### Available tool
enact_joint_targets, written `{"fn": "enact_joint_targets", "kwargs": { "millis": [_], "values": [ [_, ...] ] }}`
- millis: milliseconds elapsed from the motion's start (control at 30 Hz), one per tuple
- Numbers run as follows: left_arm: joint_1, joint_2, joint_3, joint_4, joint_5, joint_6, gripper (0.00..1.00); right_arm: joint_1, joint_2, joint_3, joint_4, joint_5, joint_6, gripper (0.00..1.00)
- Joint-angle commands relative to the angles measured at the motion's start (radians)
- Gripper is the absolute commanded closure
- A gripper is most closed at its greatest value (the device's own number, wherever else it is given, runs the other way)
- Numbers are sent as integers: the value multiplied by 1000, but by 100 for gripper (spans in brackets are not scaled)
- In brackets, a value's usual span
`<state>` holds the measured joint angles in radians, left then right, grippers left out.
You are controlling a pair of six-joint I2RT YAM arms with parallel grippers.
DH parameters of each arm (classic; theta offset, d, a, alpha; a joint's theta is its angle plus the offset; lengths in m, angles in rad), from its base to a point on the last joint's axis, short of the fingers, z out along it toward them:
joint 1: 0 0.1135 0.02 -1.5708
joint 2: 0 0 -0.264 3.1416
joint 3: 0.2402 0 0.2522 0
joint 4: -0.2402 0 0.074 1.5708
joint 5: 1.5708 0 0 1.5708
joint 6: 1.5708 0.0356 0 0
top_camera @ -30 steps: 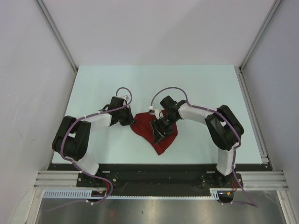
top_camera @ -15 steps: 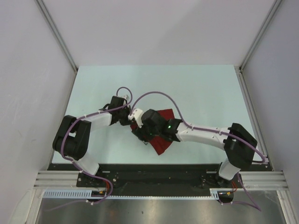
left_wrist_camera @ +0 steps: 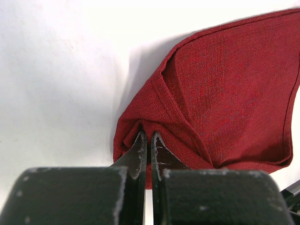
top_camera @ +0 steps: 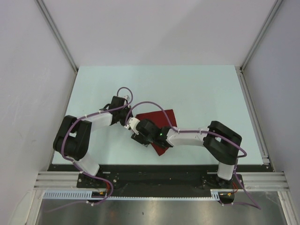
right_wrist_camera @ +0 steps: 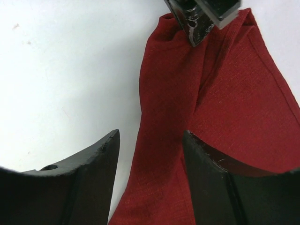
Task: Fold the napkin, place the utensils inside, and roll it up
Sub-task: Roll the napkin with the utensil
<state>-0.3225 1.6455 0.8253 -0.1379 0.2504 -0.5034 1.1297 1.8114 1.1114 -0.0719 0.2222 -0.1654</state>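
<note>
The dark red napkin [top_camera: 160, 117] lies crumpled near the table's middle, its left corner pinched into a raised ridge. My left gripper [top_camera: 127, 122] is shut on that corner; in the left wrist view the jaws [left_wrist_camera: 146, 137] meet on gathered cloth, and the rest of the napkin [left_wrist_camera: 229, 89] spreads away to the right. My right gripper [top_camera: 137, 134] reaches low across the napkin from the right. It stands open [right_wrist_camera: 151, 136] astride the cloth ridge [right_wrist_camera: 164, 140], without squeezing it, and points at the left gripper's fingers [right_wrist_camera: 199, 21]. The utensils are out of view.
The pale green table [top_camera: 201, 89] is walled by white panels on three sides, with metal posts at the back corners. The right arm's gripper lies over the napkin's middle, and its cable arches over the far part. A black rail [top_camera: 154, 176] runs along the near edge.
The right arm has turned and shifted a little to the left, stretching low over the cloth. The napkin's far part now lies flatter and wider. The left gripper has kept its grip.
</note>
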Motion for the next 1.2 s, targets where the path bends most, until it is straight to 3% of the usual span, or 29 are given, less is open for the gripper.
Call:
{"fn": "enact_joint_targets", "kwargs": {
  "millis": [0, 500, 567, 667, 800, 833, 867, 967, 1167],
  "values": [
    [17, 19, 20, 9, -60, 26, 100, -7, 32, -7, 61, 0, -22, 40],
    [17, -68, 6, 31, -53, 11, 98, -110, 123, -22, -5, -153, 73, 43],
    [17, -90, 6, 29, -57, 5, 93, -116, 140, -18, -40, -179, 90, 43],
    [19, -150, -3, 31, -71, -6, 73, -139, 166, -4, -95, -268, 122, 54],
    [36, -245, -28, 17, -123, -15, 54, -177, 175, -10, -144, -439, 161, 69],
    [40, -286, -37, 15, -134, -15, 52, -192, 174, -12, -150, -469, 177, 71],
    [45, -306, -61, 12, -151, -24, 40, -200, 170, -15, -154, -500, 187, 72],
    [51, -387, -130, 27, -158, -37, 26, -237, 166, -18, -154, -642, 227, 74],
    [51, -493, -279, 122, -37, -60, 17, -272, 192, 36, -204, -837, 242, 74]
  ]
}}
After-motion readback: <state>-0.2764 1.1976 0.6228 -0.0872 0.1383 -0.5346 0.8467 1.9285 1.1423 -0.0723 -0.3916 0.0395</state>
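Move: From the right gripper, the spot to pinch on the napkin's rolled edge lies about 1 cm ahead, 1 cm right and 4 cm below. The roll's left end stands some 8 cm ahead and 8 cm left; the napkin's near corner is about 8 cm back and 8 cm right. The left gripper still pinches that left end at its fingertips, with the pinch spot roughly 6 cm back and 8 cm right of it. Lower the right gripper some 3.5 cm, easing a little forward, so its parted fingers straddle the rolled edge. Then close them onto the roll while tipping the wrist about 30 degrees, so the fingers swing from forward towards left and down. Meanwhile open the left gripper wide to release the roll's left end, lifting it about 8 cm and drawing it left, away from the napkin. ##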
